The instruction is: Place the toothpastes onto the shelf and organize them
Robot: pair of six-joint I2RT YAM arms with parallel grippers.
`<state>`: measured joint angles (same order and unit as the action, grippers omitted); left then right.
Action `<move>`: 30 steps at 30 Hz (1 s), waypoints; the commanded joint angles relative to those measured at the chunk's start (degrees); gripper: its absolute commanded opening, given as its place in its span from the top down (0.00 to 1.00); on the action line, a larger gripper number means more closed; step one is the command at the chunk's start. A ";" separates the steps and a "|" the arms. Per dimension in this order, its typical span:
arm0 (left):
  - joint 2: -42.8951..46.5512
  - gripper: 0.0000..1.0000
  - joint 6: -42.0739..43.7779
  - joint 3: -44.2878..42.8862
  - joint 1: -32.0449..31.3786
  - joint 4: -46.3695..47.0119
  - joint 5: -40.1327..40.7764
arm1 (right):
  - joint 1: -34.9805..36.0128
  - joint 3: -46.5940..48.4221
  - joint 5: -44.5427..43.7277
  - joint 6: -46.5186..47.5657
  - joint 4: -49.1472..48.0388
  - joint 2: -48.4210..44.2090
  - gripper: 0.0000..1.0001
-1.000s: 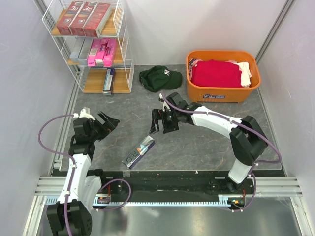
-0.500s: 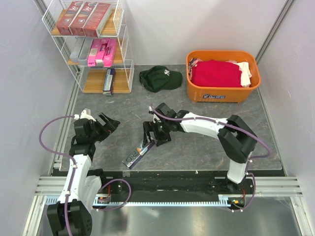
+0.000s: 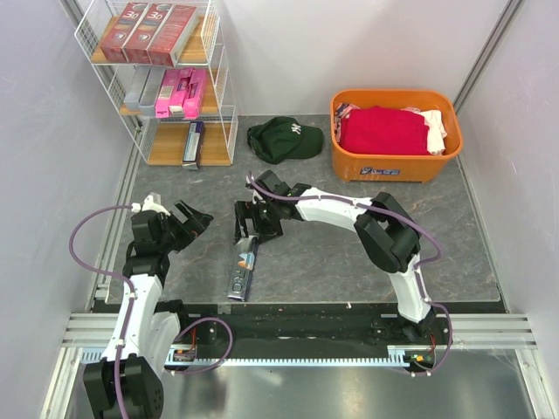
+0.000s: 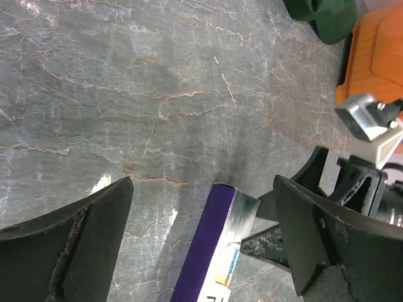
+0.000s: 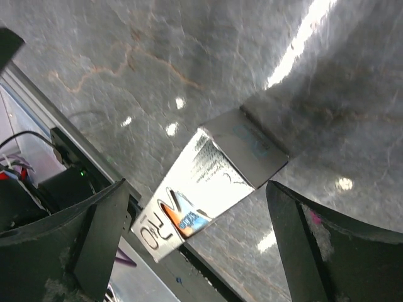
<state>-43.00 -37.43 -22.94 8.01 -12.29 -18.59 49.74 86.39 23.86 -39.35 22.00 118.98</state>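
Observation:
A shiny holographic toothpaste (image 3: 241,274) with a purple side lies flat on the grey table, near its front edge. My right gripper (image 3: 249,233) hangs open just above the box's far end, and the toothpaste (image 5: 203,189) sits between its spread fingers without being gripped. To the left of the box, my left gripper (image 3: 193,217) is open and holds nothing; its view shows the toothpaste's end (image 4: 218,248) ahead between the jaws. The white wire shelf (image 3: 220,77) at the back left holds dark red toothpastes (image 3: 148,33) on top, silver-grey (image 3: 143,87) and hot pink ones (image 3: 182,92) in the middle, and one purple box (image 3: 193,144) at the bottom.
A dark green cap (image 3: 284,138) lies at the back centre. An orange tub (image 3: 393,166) of red and white clothes stands at the back right. The black front rail (image 3: 349,307) runs just beyond the box's near end. Part of the right arm (image 4: 371,182) shows in the left wrist view.
My right arm has swung left and nearer, reaching over the box. The box has turned from a diagonal to nearly lengthwise toward the front edge and shifted slightly left. The left arm stayed still.

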 commanded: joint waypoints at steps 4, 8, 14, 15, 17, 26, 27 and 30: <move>-0.24 0.00 2.63 -0.26 -0.10 0.78 -0.31 | 2.91 12.11 -9.43 6.12 9.62 4.33 0.02; -0.33 0.00 2.63 -0.26 -0.19 0.87 -0.22 | 4.93 14.33 -16.99 9.55 15.00 6.09 0.02; -0.59 0.00 2.80 -0.26 -0.10 0.78 -0.48 | 8.09 17.67 -23.50 11.84 19.57 8.55 0.02; -0.68 0.00 2.80 -0.26 -0.10 0.87 -0.48 | 9.14 18.02 -23.51 12.19 20.70 9.42 0.02; -0.77 0.00 2.71 -0.26 -0.10 0.87 -0.75 | 9.85 18.46 -25.70 12.54 21.24 10.30 0.03; 0.37 0.00 2.45 -2.02 -0.10 -0.45 -1.36 | 10.29 19.25 -25.79 12.46 21.16 11.98 0.44; 0.46 0.00 2.45 -2.37 -0.01 -0.71 -1.54 | 10.12 19.43 -25.62 12.46 20.98 11.89 0.48; 1.17 0.00 2.36 -3.69 -0.10 -1.50 -1.80 | 8.89 19.52 -25.18 12.11 20.37 10.75 0.55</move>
<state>-43.27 -37.39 -23.14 8.01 -13.08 -18.70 60.14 104.47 -0.01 -27.38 41.28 129.12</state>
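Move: The last toothpaste box lies flat below the right gripper, its middle about 6 cm back, 2 cm left and 4 cm down; its far end sits just ahead of the fingertips. From that gripper the green cap is some 28 cm ahead and 9 cm right, and the lowest shelf about 27 cm ahead and 16 cm left. From the idle left gripper the box's middle is roughly 9 cm back, 10 cm right and 9 cm below. Nudge the open right gripper a little forward and left, then draw it back about 3 cm while sinking some 3.5 cm over the toothpaste box's far end. Tilt the wrist nearly 30 degrees meanwhile so the fingers point almost straight down, then close them to pinch the box by its sides near that end. ##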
